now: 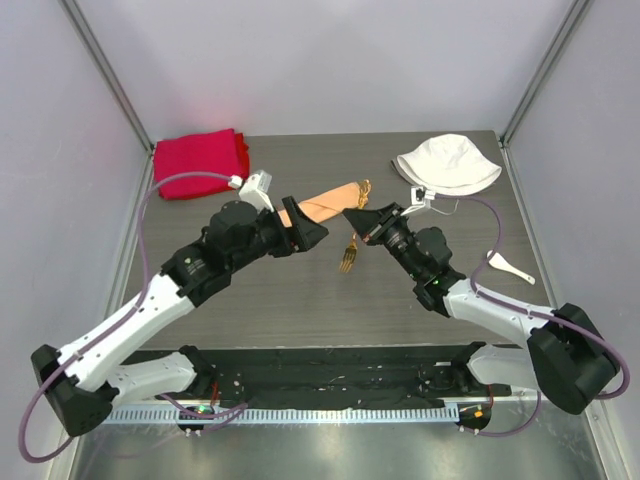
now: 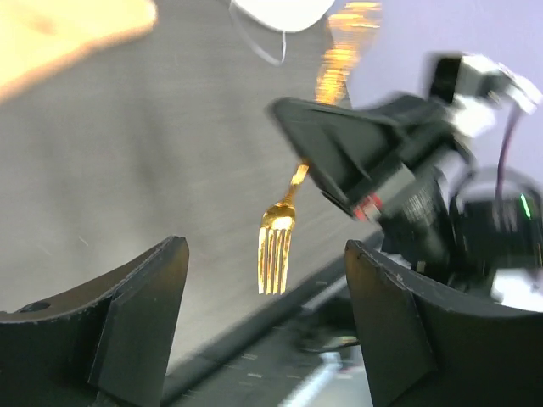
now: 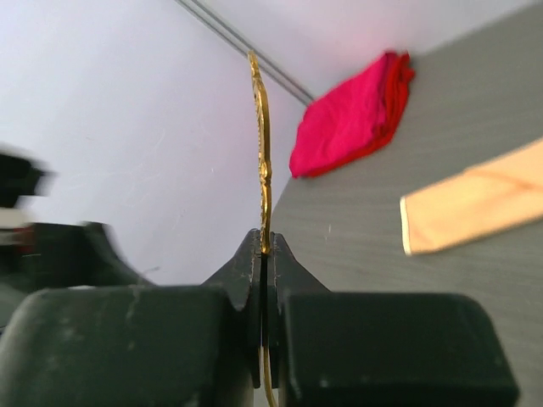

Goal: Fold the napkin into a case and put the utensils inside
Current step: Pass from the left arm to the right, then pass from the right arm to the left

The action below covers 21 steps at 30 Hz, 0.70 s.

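Note:
My right gripper [image 1: 360,221] [image 3: 265,242] is shut on the handle of a gold fork [image 1: 348,258] [image 3: 263,144], held above the table with its tines hanging toward the near side. The fork [image 2: 276,250] also shows in the left wrist view, in front of my open left gripper [image 1: 308,236] [image 2: 265,254], which has nothing between its fingers. The peach satin napkin [image 1: 322,203] [image 2: 59,34] [image 3: 475,203], folded into a narrow strip, lies flat just behind both grippers. A small white spoon [image 1: 511,266] lies on the table at the right.
A folded red cloth [image 1: 200,162] [image 3: 352,119] lies at the back left. A white bucket hat [image 1: 447,163] [image 2: 284,10] sits at the back right. Enclosure walls and metal posts border the table on three sides.

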Available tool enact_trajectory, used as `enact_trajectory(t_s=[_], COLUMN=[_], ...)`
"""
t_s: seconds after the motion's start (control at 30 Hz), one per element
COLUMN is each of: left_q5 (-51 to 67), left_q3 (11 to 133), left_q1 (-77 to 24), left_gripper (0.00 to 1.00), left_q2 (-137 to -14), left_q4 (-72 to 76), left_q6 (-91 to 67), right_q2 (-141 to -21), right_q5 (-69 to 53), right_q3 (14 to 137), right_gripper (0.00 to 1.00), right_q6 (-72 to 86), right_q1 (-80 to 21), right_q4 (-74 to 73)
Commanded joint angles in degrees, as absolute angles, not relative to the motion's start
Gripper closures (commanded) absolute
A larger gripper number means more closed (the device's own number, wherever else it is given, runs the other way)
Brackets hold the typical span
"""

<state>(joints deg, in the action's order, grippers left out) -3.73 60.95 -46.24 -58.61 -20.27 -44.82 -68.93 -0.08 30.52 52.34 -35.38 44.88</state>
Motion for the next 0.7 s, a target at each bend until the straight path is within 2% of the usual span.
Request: enact_trajectory(t_s=[0.0, 0.07, 0.23, 0.4, 0.53, 0.67], left_q5=[5.53, 6.06, 7.56, 12.03, 13.89, 13.36], left_q3=[57.48, 57.74, 54.59, 46.42, 44.84, 43.42], left_q1=[-42.45, -42.10, -41.13, -41.22, -41.13, -41.13], left_gripper=[0.22, 0.22, 0.33, 0.39, 0.39, 0.45], left_q2=[-63.80, -64.51, -64.51, -66.00, -67.76, -68.29], left_q4=[-16.28, -15.21, -8.19, 11.49, 15.88, 22.40], left_q6=[-73.28, -77.24, -83.92, -87.89, -88.41, -89.21], right_q2=[-65.92, -65.65, -65.21, -66.88, -68.20, -69.87], right_q5=[12.46, 14.49, 20.30, 21.62, 22.50, 22.50], right_q3=[30.06, 30.58, 30.94, 30.32, 30.41, 31.29], right_gripper=[0.99, 0.99, 0.99, 0.99, 0.99, 0.99], right_q6=[38.86, 35.18, 33.75, 36.82, 39.28, 40.69], right_q1=[-39.11, -40.16, -40.34, -40.43, -40.34, -40.43], right_q4=[63.45, 63.28, 63.98, 65.65, 66.80, 67.58])
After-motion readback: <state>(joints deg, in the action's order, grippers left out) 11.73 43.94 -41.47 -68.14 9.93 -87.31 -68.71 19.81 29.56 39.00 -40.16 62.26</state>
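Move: The fork is already in the right hand's shut fingers, gripped near its middle. From the open left hand its middle lies about 6 cm ahead, 8 cm right and 5 cm lower; its tines are about level fore-and-aft, 7 cm right and 10 cm below. The folded napkin is on the table some 22 cm ahead of the left hand, 1 cm right and 29 cm down, which is 14 cm ahead and 6 cm left of the right hand, 25 cm below it. Down and then rightward, about 5 cm each way, the left hand closes in on the fork's tines, rolling some 45 degrees about its own fingers (counter-clockwise from behind) while they narrow slightly but stay well open. The right hand keeps its pinch on the fork, lifts it about 6 cm, drifts right, and turns its fingers upward and clockwise before nearly settling. ##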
